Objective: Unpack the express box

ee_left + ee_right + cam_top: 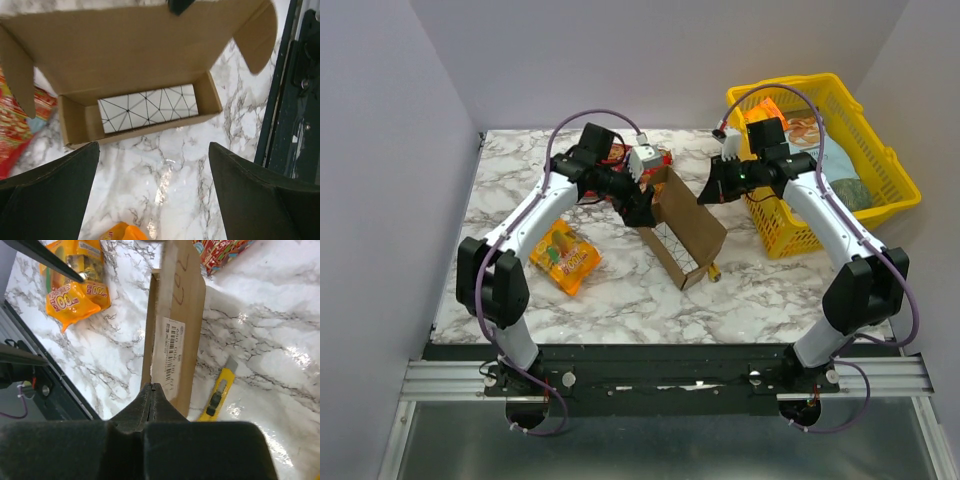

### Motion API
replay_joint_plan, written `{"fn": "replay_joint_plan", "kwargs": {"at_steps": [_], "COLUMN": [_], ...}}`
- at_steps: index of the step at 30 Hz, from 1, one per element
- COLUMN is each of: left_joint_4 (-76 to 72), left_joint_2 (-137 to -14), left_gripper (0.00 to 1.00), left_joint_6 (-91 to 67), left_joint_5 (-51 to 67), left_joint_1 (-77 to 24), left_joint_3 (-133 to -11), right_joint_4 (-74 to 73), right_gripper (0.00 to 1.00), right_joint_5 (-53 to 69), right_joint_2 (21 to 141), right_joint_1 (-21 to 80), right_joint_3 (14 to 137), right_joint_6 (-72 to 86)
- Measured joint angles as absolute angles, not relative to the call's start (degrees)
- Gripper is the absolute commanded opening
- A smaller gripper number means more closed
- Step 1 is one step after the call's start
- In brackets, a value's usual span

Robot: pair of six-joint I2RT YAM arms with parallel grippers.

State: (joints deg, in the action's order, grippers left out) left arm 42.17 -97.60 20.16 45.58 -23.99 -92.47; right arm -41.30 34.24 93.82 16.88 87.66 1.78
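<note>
The express box [685, 235] lies open in the middle of the table, its lid flap tilted up. Its inside shows in the left wrist view, with a white patterned flat pack [147, 107] on the bottom of the box [140, 60]. My left gripper [638, 212] hangs open just beside the box, over bare marble [154, 150], with nothing between its fingers. My right gripper [705, 192] is shut on the lid's upper edge [152, 386]. The white shipping label [169, 352] is on the lid's outer face.
A yellow utility knife [714, 270] lies on the table by the box's near right end. An orange snack bag [565, 257] lies to the left, a red one [620, 155] behind the box. The yellow basket [775, 240] with goods stands at the right.
</note>
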Motion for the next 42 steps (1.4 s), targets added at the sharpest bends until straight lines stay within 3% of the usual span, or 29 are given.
{"fn": "replay_joint_plan", "kwargs": {"at_steps": [7,23,30,37,42], "left_joint_4": [39.0,28.8,33.4,39.2,44.2], "left_joint_2": [-99.5,-117.3,-124.1,-124.6,-123.4], "left_gripper": [0.98,0.98,0.98,0.98,0.94], "left_joint_6": [21.5,6.8,7.0,7.6,8.8], "left_joint_5": [41.2,23.0,23.0,25.7,35.2], "left_joint_1": [-27.6,-34.2,-33.6,-31.8,-28.8], "left_joint_3": [-83.4,-90.1,-100.6,-100.7,-99.5], "right_joint_4": [-41.8,-40.2,-40.1,-39.7,-38.0], "right_gripper": [0.0,0.01,0.0,0.01,0.0], "right_joint_5": [35.3,35.9,36.3,34.1,30.9], "right_joint_2": [94.6,94.7,94.7,94.1,92.5], "right_joint_1": [16.9,16.9,16.9,16.9,16.9], "right_joint_3": [87.7,86.1,85.4,83.1,81.1], "right_joint_6": [3.0,7.0,5.7,4.4,4.3]}}
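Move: The white patterned item in the opened express box lies about 6 cm right of the left hand, level with it fore and aft, and some 20 cm below. The red bag is about 16 cm ahead and 4 cm left, the orange bag roughly 19 cm left and 2 cm back, both on the table. From the right hand, the patterned item is about 6 cm left, 3 cm back and 19 cm down. Open left gripper drops about 16 cm into the box, swinging right-forward then back left; right sinks 3 cm. ##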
